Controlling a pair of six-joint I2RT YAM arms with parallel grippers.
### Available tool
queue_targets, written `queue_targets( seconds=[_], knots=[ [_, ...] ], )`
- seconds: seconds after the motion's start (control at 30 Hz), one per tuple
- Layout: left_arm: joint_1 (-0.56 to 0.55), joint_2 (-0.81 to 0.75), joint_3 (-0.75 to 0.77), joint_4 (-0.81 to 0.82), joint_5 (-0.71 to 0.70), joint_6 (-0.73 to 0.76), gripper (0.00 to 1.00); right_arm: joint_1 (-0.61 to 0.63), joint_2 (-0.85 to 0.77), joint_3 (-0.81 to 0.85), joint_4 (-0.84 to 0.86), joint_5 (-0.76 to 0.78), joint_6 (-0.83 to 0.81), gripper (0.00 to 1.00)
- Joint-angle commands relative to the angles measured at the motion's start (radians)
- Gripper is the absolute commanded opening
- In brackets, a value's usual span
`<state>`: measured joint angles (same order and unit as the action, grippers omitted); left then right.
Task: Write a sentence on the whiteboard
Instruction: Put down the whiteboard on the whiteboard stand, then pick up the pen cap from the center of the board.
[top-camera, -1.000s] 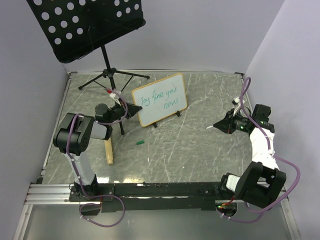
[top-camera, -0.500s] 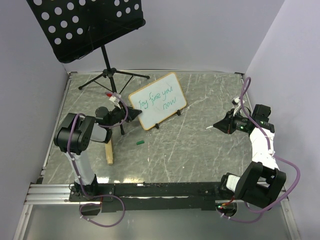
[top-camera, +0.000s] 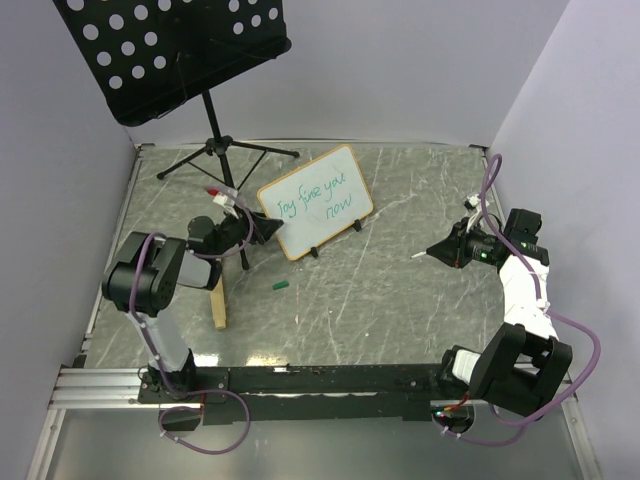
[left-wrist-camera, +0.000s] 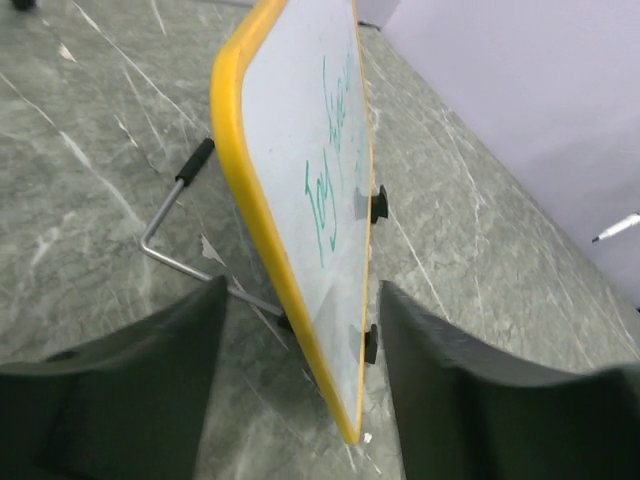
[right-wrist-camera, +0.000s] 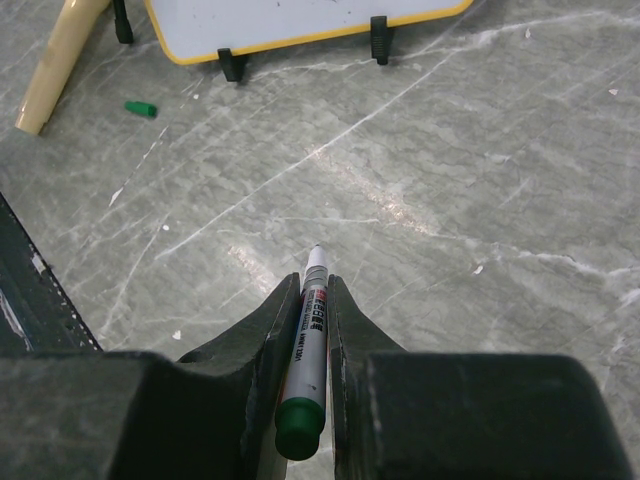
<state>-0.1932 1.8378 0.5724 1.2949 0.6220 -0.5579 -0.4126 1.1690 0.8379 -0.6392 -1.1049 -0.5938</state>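
The whiteboard (top-camera: 315, 200), tan-framed and propped on a small wire stand, carries green handwriting and stands left of centre on the table. My left gripper (top-camera: 262, 226) is open at its left edge. In the left wrist view the board's yellow-looking edge (left-wrist-camera: 262, 200) stands between the spread jaws of the left gripper (left-wrist-camera: 300, 290), with a gap on each side. My right gripper (top-camera: 432, 250) hovers at the right, well away from the board, shut on a green-capped marker (right-wrist-camera: 310, 340) whose uncapped tip points forward. The board's lower edge (right-wrist-camera: 290, 18) shows at the top of the right wrist view.
A black perforated music stand (top-camera: 180, 50) rises at the back left, its tripod legs (top-camera: 215, 152) on the table behind the left arm. A tan wooden stick (top-camera: 217, 300) lies beside the left arm. A small green cap (top-camera: 281, 286) lies in front of the board.
The left gripper has opened and let go of the whiteboard's left edge. The board swung slightly toward the left before that. The right arm has not moved.
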Motion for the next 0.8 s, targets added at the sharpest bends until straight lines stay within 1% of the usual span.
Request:
queue_targets(
  seconds=[0.0, 0.03, 0.07, 0.2, 0.23, 0.37, 0.4, 0.43, 0.47, 0.5, 0.53, 0.6, 0.63, 0.7, 0.73, 0.77],
  knots=[
    [0.001, -0.107, -0.038, 0.023, -0.068, 0.024, 0.70, -0.006, -0.008, 0.047, 0.004, -0.044, -0.026, 0.00],
    [0.001, -0.121, -0.045, 0.018, -0.073, 0.016, 0.79, -0.006, -0.009, 0.049, 0.004, -0.046, -0.027, 0.00],
    [0.001, -0.150, -0.049, 0.011, -0.076, 0.013, 0.80, -0.006, -0.008, 0.049, 0.004, -0.046, -0.026, 0.00],
    [0.001, -0.245, -0.063, -0.115, -0.085, 0.015, 0.84, -0.006, -0.011, 0.049, 0.003, -0.049, -0.029, 0.00],
    [0.001, -0.270, -0.077, -0.129, -0.099, 0.007, 0.95, -0.006, -0.011, 0.049, 0.000, -0.049, -0.031, 0.00],
    [-0.002, -0.449, -0.161, -0.279, -0.189, -0.003, 0.96, -0.003, -0.012, 0.052, -0.001, -0.056, -0.031, 0.00],
    [-0.002, -0.483, -0.176, -0.310, -0.235, -0.016, 0.97, -0.005, -0.015, 0.052, -0.002, -0.055, -0.032, 0.00],
    [-0.002, -0.556, -0.190, -0.391, -0.258, -0.019, 0.97, -0.005, -0.015, 0.052, -0.004, -0.058, -0.032, 0.00],
    [-0.002, -0.599, -0.212, -0.434, -0.278, -0.025, 0.97, -0.005, -0.017, 0.052, -0.007, -0.058, -0.035, 0.00],
    [-0.003, -0.644, -0.223, -0.491, -0.330, -0.060, 0.99, -0.005, -0.020, 0.050, -0.005, -0.059, -0.035, 0.00],
    [-0.003, -0.726, -0.227, -0.579, -0.341, -0.077, 0.97, -0.005, -0.023, 0.052, -0.007, -0.059, -0.035, 0.00],
    [-0.002, -0.813, -0.244, -0.672, -0.367, -0.129, 0.97, -0.005, -0.028, 0.050, -0.008, -0.065, -0.035, 0.00],
    [0.000, -0.881, -0.243, -0.754, -0.342, -0.135, 0.97, -0.005, -0.029, 0.052, -0.011, -0.069, -0.037, 0.00],
    [-0.005, -0.926, -0.203, -0.854, -0.286, -0.145, 0.97, -0.006, -0.037, 0.052, -0.013, -0.070, -0.038, 0.00],
    [-0.012, -0.945, -0.166, -0.888, -0.236, -0.149, 0.97, -0.005, -0.040, 0.050, -0.013, -0.070, -0.038, 0.00],
    [-0.044, -0.946, -0.131, -0.998, -0.228, -0.157, 0.97, -0.005, -0.042, 0.050, -0.011, -0.070, -0.035, 0.00]
  ],
)
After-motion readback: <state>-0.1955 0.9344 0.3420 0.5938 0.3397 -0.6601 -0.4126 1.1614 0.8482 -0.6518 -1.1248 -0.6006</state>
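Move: The whiteboard already stands on its stand; its middle is about 9 cm ahead of the left hand and 9 cm to its right, roughly level with it, the left edge reaching back between the opening fingers. The green cap lies some 6 cm back, 1 cm right and 11 cm down; the music stand's front foot about 2 cm back, 7 cm left, equally low. From the right hand the board is about 21 cm ahead, 28 cm left and 5 cm lower. Already loosened around the whiteboard's left edge, the left fingers spread to nearly full width and come away from it. The left hand first climbs, then backs off more quickly and leftwards: about 8 cm up, 8 to 9 cm back and 5 cm left in all, turning some 15 degrees counter-clockwise. The right hand stays put, keeping its hold on the marker. ##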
